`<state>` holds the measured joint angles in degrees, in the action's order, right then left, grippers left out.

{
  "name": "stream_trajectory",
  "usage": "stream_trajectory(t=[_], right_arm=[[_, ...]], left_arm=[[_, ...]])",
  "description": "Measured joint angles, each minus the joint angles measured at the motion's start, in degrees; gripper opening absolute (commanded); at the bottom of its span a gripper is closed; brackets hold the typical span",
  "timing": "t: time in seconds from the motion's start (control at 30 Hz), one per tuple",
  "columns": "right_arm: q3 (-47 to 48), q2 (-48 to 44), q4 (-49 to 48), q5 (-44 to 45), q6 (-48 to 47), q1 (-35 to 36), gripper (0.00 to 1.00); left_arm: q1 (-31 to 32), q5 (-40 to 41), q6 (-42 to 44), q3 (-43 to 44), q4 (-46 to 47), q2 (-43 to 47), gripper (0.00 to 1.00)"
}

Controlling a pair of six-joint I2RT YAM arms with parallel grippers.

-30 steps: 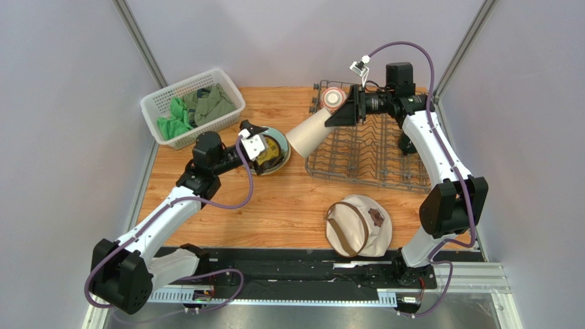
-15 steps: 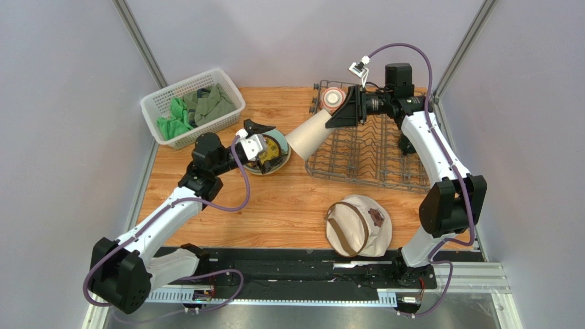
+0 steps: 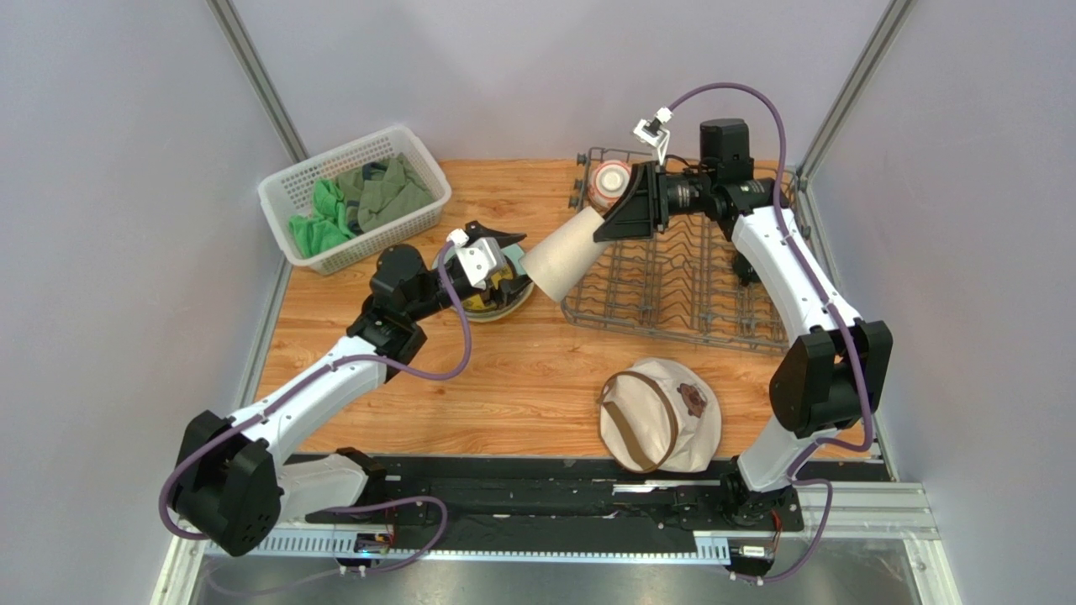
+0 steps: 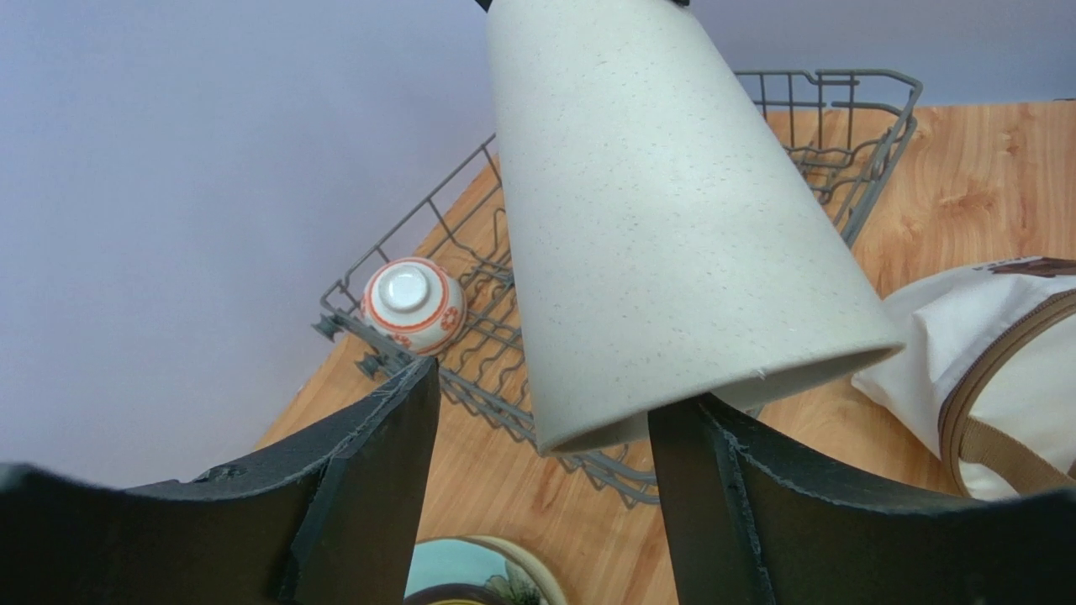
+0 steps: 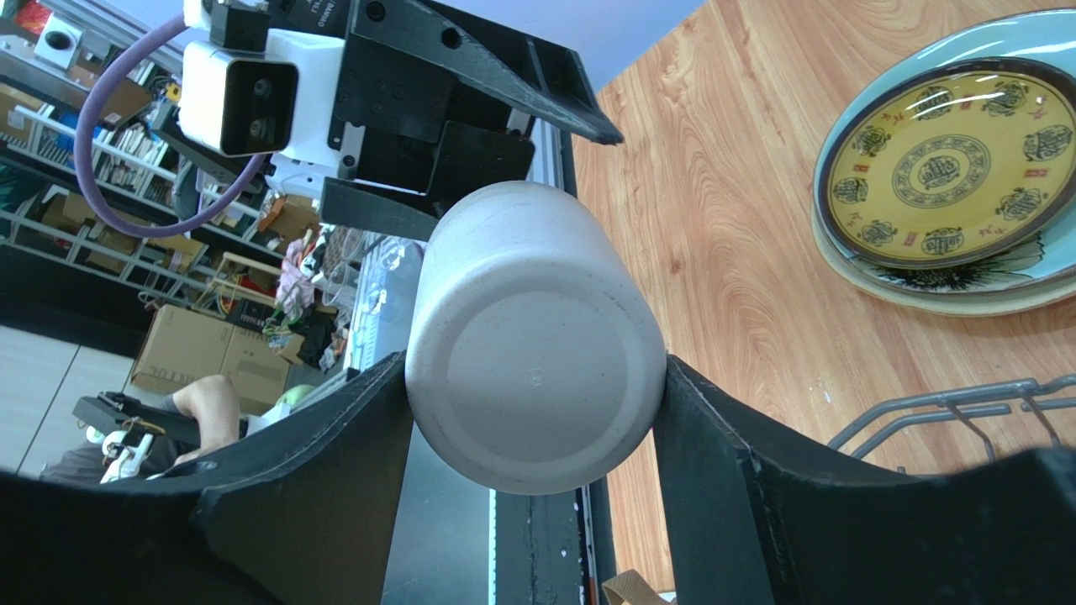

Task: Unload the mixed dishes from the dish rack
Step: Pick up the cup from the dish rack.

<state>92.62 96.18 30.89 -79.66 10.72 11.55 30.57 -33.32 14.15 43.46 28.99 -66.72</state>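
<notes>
My right gripper point(image 3: 615, 217) is shut on the base of the beige tumbler point(image 3: 568, 250), which it holds tilted in the air past the left end of the dish rack point(image 3: 682, 290), mouth down-left. In the right wrist view both pads press the tumbler point(image 5: 537, 347). My left gripper point(image 3: 512, 261) is open at the tumbler's mouth. In the left wrist view the rim of the tumbler point(image 4: 657, 227) hides one fingertip, and a gap remains at the other. The patterned bowl point(image 3: 613, 183) sits upside down in the rack's far left corner. Beneath the left gripper lies the yellow-patterned plate point(image 5: 947, 164), stacked on the pale green plate point(image 5: 836, 141).
A white lattice basket point(image 3: 284, 189) of green cloths stands at the far left. A round beige hat point(image 3: 657, 416) lies in front of the rack near the table's front edge. The rack's wire edge point(image 5: 935, 403) shows just below the tumbler.
My left gripper has moved right, from over the plates to the tumbler's mouth, and its jaws have narrowed. The right gripper has kept hold of the tumbler, shifting slightly.
</notes>
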Motion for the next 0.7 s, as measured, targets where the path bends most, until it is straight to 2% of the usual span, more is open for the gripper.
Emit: stream_trajectory(t=[0.17,0.2,0.23,0.33,0.43,0.53,0.6,0.63,0.7], right_arm=[[-0.4,0.0,-0.4,-0.8,0.0,0.5,0.2],[-0.6,0.0,-0.5,-0.9,0.0,0.6,0.21],[-0.9,0.0,-0.6,-0.9,0.0,0.6,0.21],[-1.4,0.0,-0.8,-1.2,0.0,0.6,0.28],[-1.5,0.0,-0.9,-2.2,0.2,0.2,0.47],[-1.6,0.0,-1.2,-2.5,0.4,0.1,0.8],[-1.8,0.0,-1.2,-2.3,0.5,0.2,0.88],[-1.9,0.0,-1.2,-2.2,0.6,0.2,0.97],[-1.9,0.0,-1.2,-1.9,0.5,0.6,0.99]], left_arm=[[0.7,2.5,-1.2,0.0,0.9,-1.5,0.38],[0.8,2.8,-1.5,0.0,1.0,-1.7,0.27],[0.8,2.9,-1.6,0.0,1.1,-1.8,0.22],[0.9,3.1,-2.6,0.1,1.6,-1.9,0.03],[0.9,2.4,-3.8,0.2,2.4,-1.9,0.0],[0.9,2.3,-4.2,0.2,2.6,-1.9,0.0],[0.9,2.4,-4.3,0.2,2.4,-1.9,0.0],[1.0,3.1,-4.3,0.2,2.2,-1.9,0.0],[1.0,3.9,-4.2,0.2,1.7,-1.9,0.0]])
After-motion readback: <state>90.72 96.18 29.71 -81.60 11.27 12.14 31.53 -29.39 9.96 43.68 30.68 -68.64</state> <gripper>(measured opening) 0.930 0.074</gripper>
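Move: The cup hangs in the air between the hands, its mouth towards the left one: its middle is about 7 cm right, 1 cm ahead and 3 cm above the left hand's open fingers. The right hand holds the base, so the cup's middle is some 6 cm left of it, 3 cm back and 1 cm below. From the left hand, the plate stack lies about 8 cm left, 4 cm ahead and 24 cm down; the rack bowl 22 cm ahead, 15 cm right and 20 cm down. Easing forward only about 1 cm, the left hand straddles the near rim of the cup, one finger inside the mouth and one outside, and shuts from well open to nearly closed, pinching the thin wall. The right hand backs off under 1 cm while still gripping the base, and only once the left has closed does it spread its fingers to free the cup. ##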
